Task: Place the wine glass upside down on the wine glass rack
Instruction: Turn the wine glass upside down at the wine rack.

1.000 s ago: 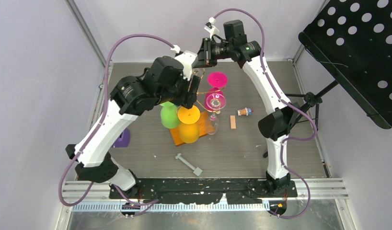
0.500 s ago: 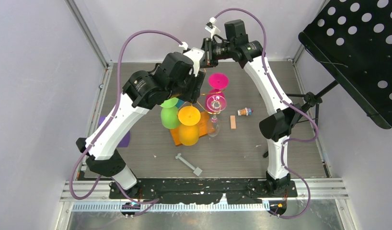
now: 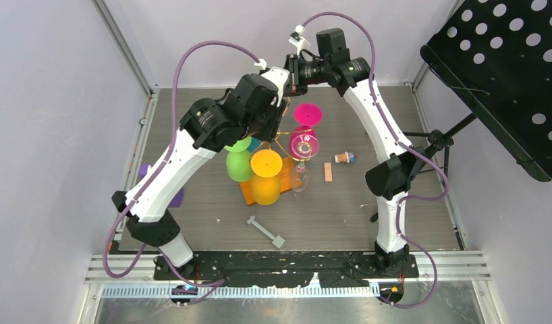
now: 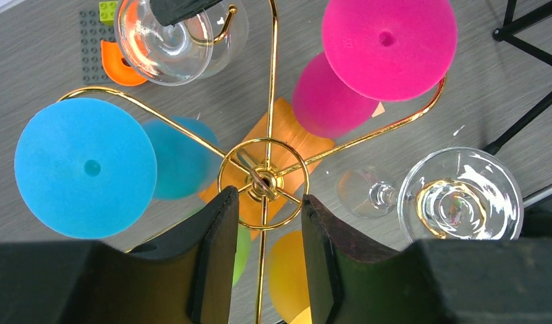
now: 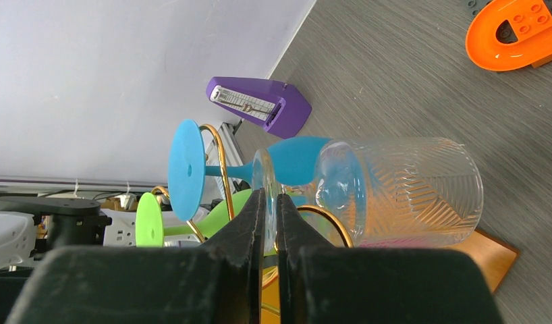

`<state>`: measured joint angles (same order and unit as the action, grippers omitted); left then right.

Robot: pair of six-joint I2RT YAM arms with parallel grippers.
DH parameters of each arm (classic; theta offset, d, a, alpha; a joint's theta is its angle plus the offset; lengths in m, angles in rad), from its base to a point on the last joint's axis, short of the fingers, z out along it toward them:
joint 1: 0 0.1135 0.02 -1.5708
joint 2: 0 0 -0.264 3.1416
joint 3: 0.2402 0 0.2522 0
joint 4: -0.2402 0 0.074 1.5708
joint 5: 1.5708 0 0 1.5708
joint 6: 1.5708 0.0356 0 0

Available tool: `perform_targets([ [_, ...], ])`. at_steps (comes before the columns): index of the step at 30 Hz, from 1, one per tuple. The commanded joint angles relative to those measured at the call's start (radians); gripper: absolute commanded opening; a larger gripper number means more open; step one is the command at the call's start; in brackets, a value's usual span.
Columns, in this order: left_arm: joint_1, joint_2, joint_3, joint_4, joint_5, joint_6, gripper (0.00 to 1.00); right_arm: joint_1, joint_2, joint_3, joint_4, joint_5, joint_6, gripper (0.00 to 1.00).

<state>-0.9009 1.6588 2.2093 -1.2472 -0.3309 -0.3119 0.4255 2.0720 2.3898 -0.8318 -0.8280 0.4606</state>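
Observation:
The wine glass [image 5: 395, 192] is clear with an etched bowl. My right gripper [image 5: 268, 202] is shut on its thin foot, high at the back of the rack. From above, the same glass [image 4: 165, 40] shows beside a gold scroll. The wine glass rack [image 4: 263, 182] has gold wire arms spreading from a ring hub over an orange base [image 3: 250, 196]. Blue [image 4: 84, 169], pink [image 4: 388, 40], green [image 3: 238, 165], orange [image 3: 266, 162] and clear [image 4: 459, 196] glasses hang on it upside down. My left gripper [image 4: 266, 202] is open just above the hub, one finger either side of a gold arm.
A purple metronome [image 5: 258, 102] stands near the left wall. An orange arch brick [image 5: 516, 34] lies on a grey plate behind the rack. A grey bar [image 3: 265, 231], a wooden block [image 3: 327, 172] and a small bottle [image 3: 344, 157] lie on the table. A black perforated music stand [image 3: 503, 74] overhangs at the right.
My left arm has swung back and right over the top of the rack, and its jaws have narrowed. The right arm and its glass have stayed put.

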Motion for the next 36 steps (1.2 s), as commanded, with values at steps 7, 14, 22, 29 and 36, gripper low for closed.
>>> perform_targets([
  [7, 0.006, 0.014, -0.011, 0.027, -0.030, -0.004, 0.36, -0.004, -0.102, 0.012, 0.040, -0.023, -0.015, 0.05],
  [14, 0.007, 0.035, -0.023, 0.033, -0.032, -0.004, 0.31, -0.004, -0.105, 0.007, 0.034, -0.023, -0.025, 0.05],
  [22, 0.009, 0.040, -0.031, 0.035, -0.047, 0.000, 0.14, -0.004, -0.108, 0.002, 0.030, -0.022, -0.030, 0.05],
  [29, 0.014, 0.026, -0.057, 0.044, -0.051, 0.004, 0.00, -0.004, -0.126, -0.004, 0.015, -0.023, -0.042, 0.06],
  [36, 0.016, 0.015, -0.080, 0.057, -0.049, 0.005, 0.00, -0.003, -0.144, -0.042, -0.009, -0.025, -0.066, 0.05],
])
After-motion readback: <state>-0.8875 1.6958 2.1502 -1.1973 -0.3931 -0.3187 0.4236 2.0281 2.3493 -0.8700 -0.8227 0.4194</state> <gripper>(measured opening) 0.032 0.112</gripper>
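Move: The rack's centre hub, with its gold ring, lies about 2 cm ahead of the left hand, 1 cm right and 3 cm below. At much that height, the pink foot stands about 3 cm beyond the hub and 8 cm to its right, the blue foot 4 cm beyond and 7 cm to its left. From the right hand, holding the upturned clear glass, the far hook is some 2 cm back, straight across, 3 cm down. Lower the left gripper about 2.5 cm onto the rack's hub, then ease it some 2 cm forward while closing its half-open fingers almost fully, so the tips pinch the hub inside the gold ring. Keep the right fingers shut on the clear glass's foot, holding still before drawing it about 1 cm back and slightly right at the end. ##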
